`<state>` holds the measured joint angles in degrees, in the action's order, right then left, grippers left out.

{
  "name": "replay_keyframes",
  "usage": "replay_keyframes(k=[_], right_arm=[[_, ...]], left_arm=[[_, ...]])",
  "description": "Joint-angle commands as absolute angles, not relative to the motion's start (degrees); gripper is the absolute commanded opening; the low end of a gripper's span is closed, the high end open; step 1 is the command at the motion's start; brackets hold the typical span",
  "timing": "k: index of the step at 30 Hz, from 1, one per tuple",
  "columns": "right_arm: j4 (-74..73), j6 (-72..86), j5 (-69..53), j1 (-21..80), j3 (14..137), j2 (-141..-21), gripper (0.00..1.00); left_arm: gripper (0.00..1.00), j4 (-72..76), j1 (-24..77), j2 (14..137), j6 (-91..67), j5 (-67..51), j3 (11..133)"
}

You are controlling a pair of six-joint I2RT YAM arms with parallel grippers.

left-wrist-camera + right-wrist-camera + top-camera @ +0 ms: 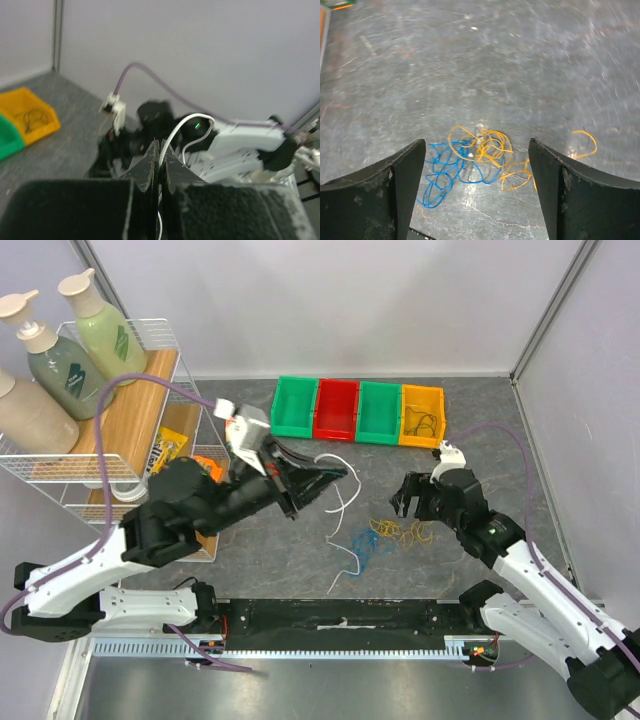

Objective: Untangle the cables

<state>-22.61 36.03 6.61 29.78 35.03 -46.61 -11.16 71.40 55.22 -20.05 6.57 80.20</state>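
My left gripper [337, 478] is shut on a white cable [347, 502] and holds it above the table; the cable trails down to the table top. In the left wrist view the jaws [160, 146] pinch the white cable [175, 136] between them. A blue cable [364, 541] and a yellow cable [402, 531] lie tangled on the table. My right gripper [405, 503] is open and empty, just right of them. In the right wrist view the blue cable [443, 171] and the yellow cable [489, 145] lie ahead, between the open fingers [477, 142].
A row of small bins stands at the back: green [293, 407], red [337, 409], green [380, 411], yellow [421, 417] with a dark wire inside. A wire rack [120, 430] with bottles stands at the left. A loose yellow piece [586, 144] lies to the right.
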Motion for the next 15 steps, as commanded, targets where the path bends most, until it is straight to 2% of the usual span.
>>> replay_keyframes(k=[1,5,8,10,15], right_arm=[[-24.00,23.31,-8.05,29.97,39.81,-44.92,0.93],[-14.88,22.67,-26.05,30.85,37.01,-40.61,0.94],[-2.51,27.05,-38.03,33.30,31.92,-39.20,0.93],[5.06,30.75,-38.50,36.81,29.37,-38.33,0.93],[14.66,36.28,-29.90,45.96,27.51,-38.93,0.88]], left_arm=[[0.02,-14.15,71.54,52.65,-22.05,12.74,72.79],[0.02,-12.66,71.63,48.88,-26.44,15.81,64.97],[0.02,-12.48,71.54,47.11,-29.87,17.75,61.09],[0.02,-13.01,71.54,46.32,-32.25,19.41,59.60],[0.02,-14.41,71.54,44.91,-37.96,23.63,57.40]])
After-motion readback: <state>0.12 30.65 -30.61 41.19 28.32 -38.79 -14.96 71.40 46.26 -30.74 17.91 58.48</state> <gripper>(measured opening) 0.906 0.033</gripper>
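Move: The white cable hangs from the left hand's closed fingers; its lower stretch is some 42 cm below that hand, about 4 cm ahead and 1 cm right. From the empty right hand, that stretch lies roughly 13 cm left, 9 cm back and 6 cm lower. On the table about 12 cm below the right hand are the yellow cable, level fore-and-aft and 2 cm left, and the blue cable, 3 cm back and 9 cm left. The white cable, still pinched in the left fingers, is lowered about 14 cm, fast at first and then easing off. Towards its hanging stretch comes the right hand, sweeping left and back and rising some 7 cm, away from the yellow cable, its wrist swinging nearly 50 degrees counter-clockwise with a roll, fingers staying wide open. ##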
